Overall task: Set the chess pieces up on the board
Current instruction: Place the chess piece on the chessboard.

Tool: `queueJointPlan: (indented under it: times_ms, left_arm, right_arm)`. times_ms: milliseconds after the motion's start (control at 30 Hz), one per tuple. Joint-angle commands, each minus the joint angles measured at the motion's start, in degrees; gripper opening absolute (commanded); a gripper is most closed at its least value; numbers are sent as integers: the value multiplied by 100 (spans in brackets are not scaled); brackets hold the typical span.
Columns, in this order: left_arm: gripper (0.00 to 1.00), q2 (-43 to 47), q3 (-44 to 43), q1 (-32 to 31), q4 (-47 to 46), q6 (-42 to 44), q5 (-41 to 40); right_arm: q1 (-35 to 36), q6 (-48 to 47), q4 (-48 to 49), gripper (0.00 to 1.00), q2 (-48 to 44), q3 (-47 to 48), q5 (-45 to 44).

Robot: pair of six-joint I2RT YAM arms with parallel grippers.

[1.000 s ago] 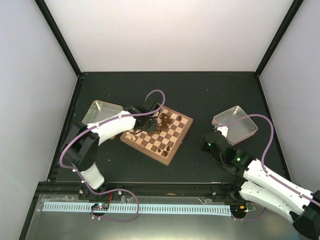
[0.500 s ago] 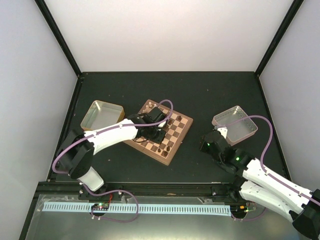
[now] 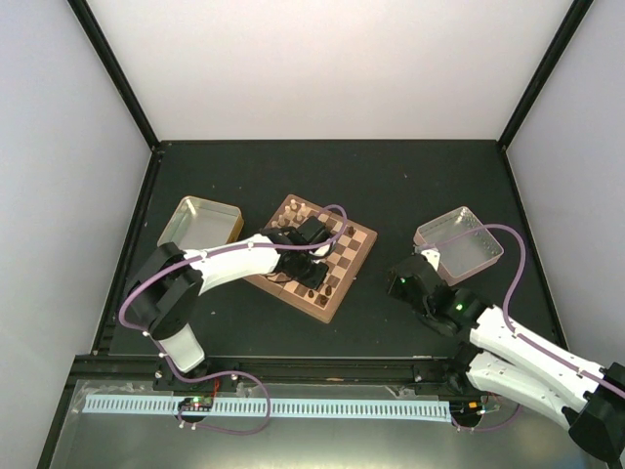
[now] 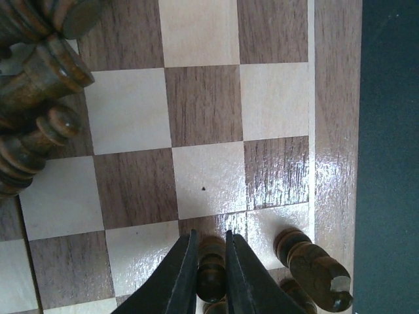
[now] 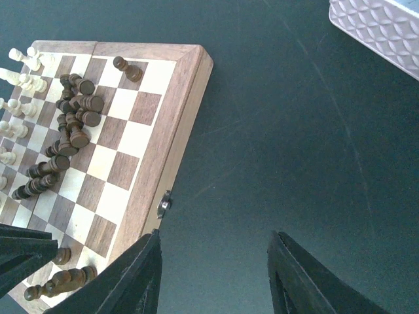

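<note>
The board (image 3: pixel 359 241) lies tilted at mid-table. In the left wrist view my left gripper (image 4: pixel 211 252) is shut on a dark brown chess piece (image 4: pixel 211 271), low over the board (image 4: pixel 334 131) near its rim. Another dark piece (image 4: pixel 315 267) stands just right of it, and a heap of dark pieces (image 4: pixel 39 85) sits at top left. My right gripper (image 5: pixel 214 239) stands open and empty above the dark table, right of the board's rim (image 5: pixel 177 140). That view shows the dark heap (image 5: pixel 75 118), cream pieces (image 5: pixel 19 78) along the far side and a lone dark piece (image 5: pixel 127 69).
One shallow metal tray (image 3: pixel 200 223) stands left of the board, and a second tray (image 3: pixel 459 244) sits to the right, its corner (image 5: pixel 380 29) showing in the right wrist view. A small metal clasp (image 5: pixel 163 204) sticks out of the board's side.
My left gripper has moved from the dark heap across the board toward its near right edge, carrying a dark piece. The right arm has barely shifted.
</note>
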State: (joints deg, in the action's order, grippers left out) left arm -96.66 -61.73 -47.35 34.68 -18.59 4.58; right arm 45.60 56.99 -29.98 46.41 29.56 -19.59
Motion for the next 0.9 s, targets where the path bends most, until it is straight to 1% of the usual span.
queueJointPlan:
  times_ms: [0,100,300,367,500,600,733,867]
  left_arm:
    - [14,-131,-32,-37,-122,92,214]
    - [14,-129,-14,-42,-128,92,236]
    - [18,-142,-39,-37,-128,80,246]
    - [21,-142,-47,-38,-100,58,203]
    - [32,-151,-112,-34,21,49,145]
    - [37,-120,-165,-31,26,38,168]
    - [37,-28,-256,-7,48,-23,236]
    - [37,329,-273,91,107,-236,52]
  right_arm:
    - [-16,68,36,46,34,175,11]
    - [-20,76,36,46,34,164,16]
    - [-23,77,27,46,8,155,11]
    - [-20,77,31,46,0,147,15]
    - [-21,52,44,47,12,149,46]
    - [-20,35,62,48,34,155,86]
    - [-25,16,45,49,27,155,142]
    - [-13,-37,80,50,-16,206,191]
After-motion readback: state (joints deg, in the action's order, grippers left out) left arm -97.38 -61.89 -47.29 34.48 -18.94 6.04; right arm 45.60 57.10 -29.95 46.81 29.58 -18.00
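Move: The left hand holds a dark pawn upright over its square, whose surface is about 3 cm below the hand point and practically straight beneath it. Another standing pawn is some 3 cm back and 1 cm left; a taller dark piece stands roughly 2 cm right and 1 cm back. The nearest toppled dark pieces lie about 6 cm ahead and 4 cm left. From the right hand, that square is around 15 cm left, 1 cm ahead and 9 cm lower. Almost motionless and pointing down, the left hand creeps barely half a centimetre to the right, then eases about half a centimetre down over the pawn's square. As it settles, its fingers spread from nearly shut to roughly a third open, letting go of the pawn's upper part and staying one on each side of it. ##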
